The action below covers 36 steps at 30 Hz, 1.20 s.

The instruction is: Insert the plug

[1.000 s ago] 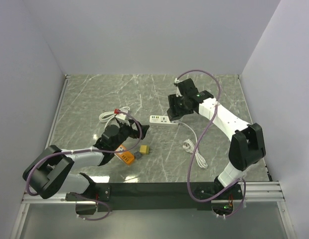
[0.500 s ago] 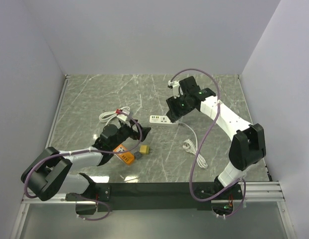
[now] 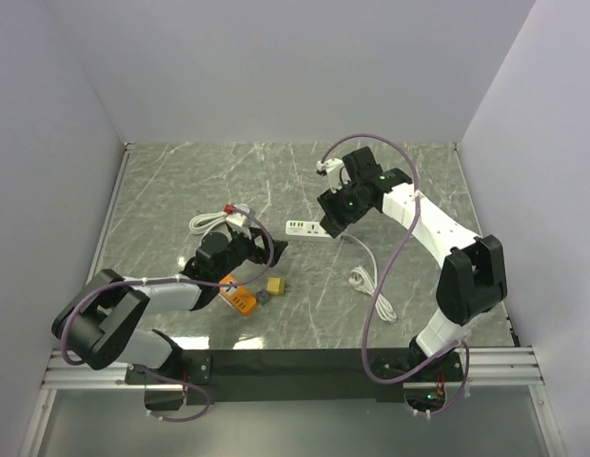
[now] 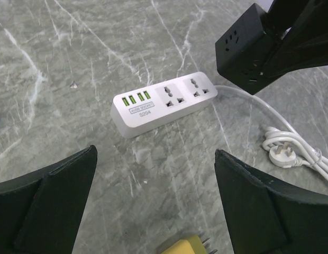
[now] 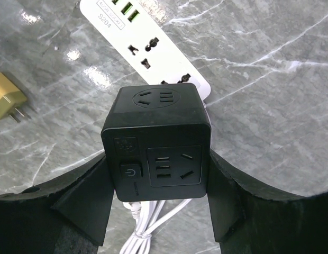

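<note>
My right gripper [image 5: 157, 166] is shut on a black socket cube [image 5: 156, 143], one finger on each side wall. It holds the cube just above the right end of the white power strip [image 5: 148, 50]. In the top view the cube [image 3: 335, 211] hangs over the strip [image 3: 304, 228]. My left gripper [image 4: 154, 159] stands wide open and empty, low over the table and facing the strip [image 4: 164, 103]. A yellow plug [image 4: 182, 247] with metal pins lies just below that open gap, and shows again [image 3: 274, 285] in the top view.
The strip's white cord ends in a white plug [image 3: 360, 278] to the right. An orange block [image 3: 240, 299] and a small grey piece [image 3: 263, 297] lie beside the yellow plug. A coiled white cable [image 3: 211, 221] lies at the left.
The right wrist has turned and shifted slightly left with the cube still in its grip. The left gripper has edged a little towards the strip and stays open.
</note>
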### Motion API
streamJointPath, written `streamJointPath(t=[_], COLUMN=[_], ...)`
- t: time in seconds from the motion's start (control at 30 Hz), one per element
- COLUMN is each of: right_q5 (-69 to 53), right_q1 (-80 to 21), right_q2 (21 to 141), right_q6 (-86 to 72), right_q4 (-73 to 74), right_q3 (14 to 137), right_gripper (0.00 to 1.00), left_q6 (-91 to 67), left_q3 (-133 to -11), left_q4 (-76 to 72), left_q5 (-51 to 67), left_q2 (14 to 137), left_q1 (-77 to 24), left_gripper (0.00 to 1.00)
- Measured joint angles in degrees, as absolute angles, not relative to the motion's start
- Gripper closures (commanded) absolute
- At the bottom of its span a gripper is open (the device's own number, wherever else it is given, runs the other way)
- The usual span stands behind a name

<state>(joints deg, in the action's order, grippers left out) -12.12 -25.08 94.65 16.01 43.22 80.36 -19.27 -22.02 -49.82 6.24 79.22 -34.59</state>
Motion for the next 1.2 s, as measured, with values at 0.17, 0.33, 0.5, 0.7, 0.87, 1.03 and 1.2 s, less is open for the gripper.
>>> streamJointPath(t=[0.17, 0.33, 0.5, 0.7, 0.87, 1.03, 1.2], right_q5=[-13.17, -15.11, -15.53, -15.88, -15.55, -14.52, -14.28], right_q1=[-25.06, -25.15, -27.53, -35.73, -41.28, -42.09, -41.95], right_q2=[95.29, 94.94, 93.34, 92.38, 92.36, 92.36, 92.33], right_q6=[16.38, 15.27, 13.56, 10.20, 7.01, 4.75, 4.49], right_q4=[42.37, 39.07, 36.38, 32.47, 28.60, 25.91, 24.14], right_q3=[80.12, 78.32, 75.26, 73.69, 73.71, 73.71, 73.71], right_gripper=[1.00, 1.00, 1.00, 1.00, 1.00, 1.00, 1.00], left_q6=[-19.94, -20.69, -23.94, -31.77, -39.86, -46.81, -53.67], left_q3=[-22.06, -21.87, -18.83, -15.33, -14.13, -14.09, -14.20], left_q4=[-49.84, -48.42, -44.75, -32.64, -20.75, -12.40, -5.54], left_q5=[5.85, 3.79, -3.11, -17.08, -24.34, -28.91, -32.73], left_q2=[79.96, 78.41, 72.10, 60.29, 51.42, 47.24, 47.83], left_q1=[-34.41, -34.11, -33.52, -32.84, -32.27, -32.42, -34.54], left_gripper=[0.02, 0.02, 0.01, 0.00, 0.01, 0.01, 0.01])
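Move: The orange power strip lies about 12 cm to the left of my empty left hand, 6 cm back and 10 cm below. The yellow adapter is 5 cm back from that hand, neither left nor right, and the white power strip 13 cm ahead and 11 cm right. From my right hand, holding the black cube plug, the orange strip is some 28 cm left, 14 cm back and 12 cm down; the white strip is only 3 cm ahead and 5 cm left. I carry the black cube plug leftward with my right hand, about 13 cm and some 5 cm back, off the white strip's right end towards the orange strip, keeping my grip at nearly the same height. My open left hand swings left about 15 cm towards the orange strip, turning some 45 degrees counter-clockwise and tipping its fingers down, then drops and draws back about 4 cm. ##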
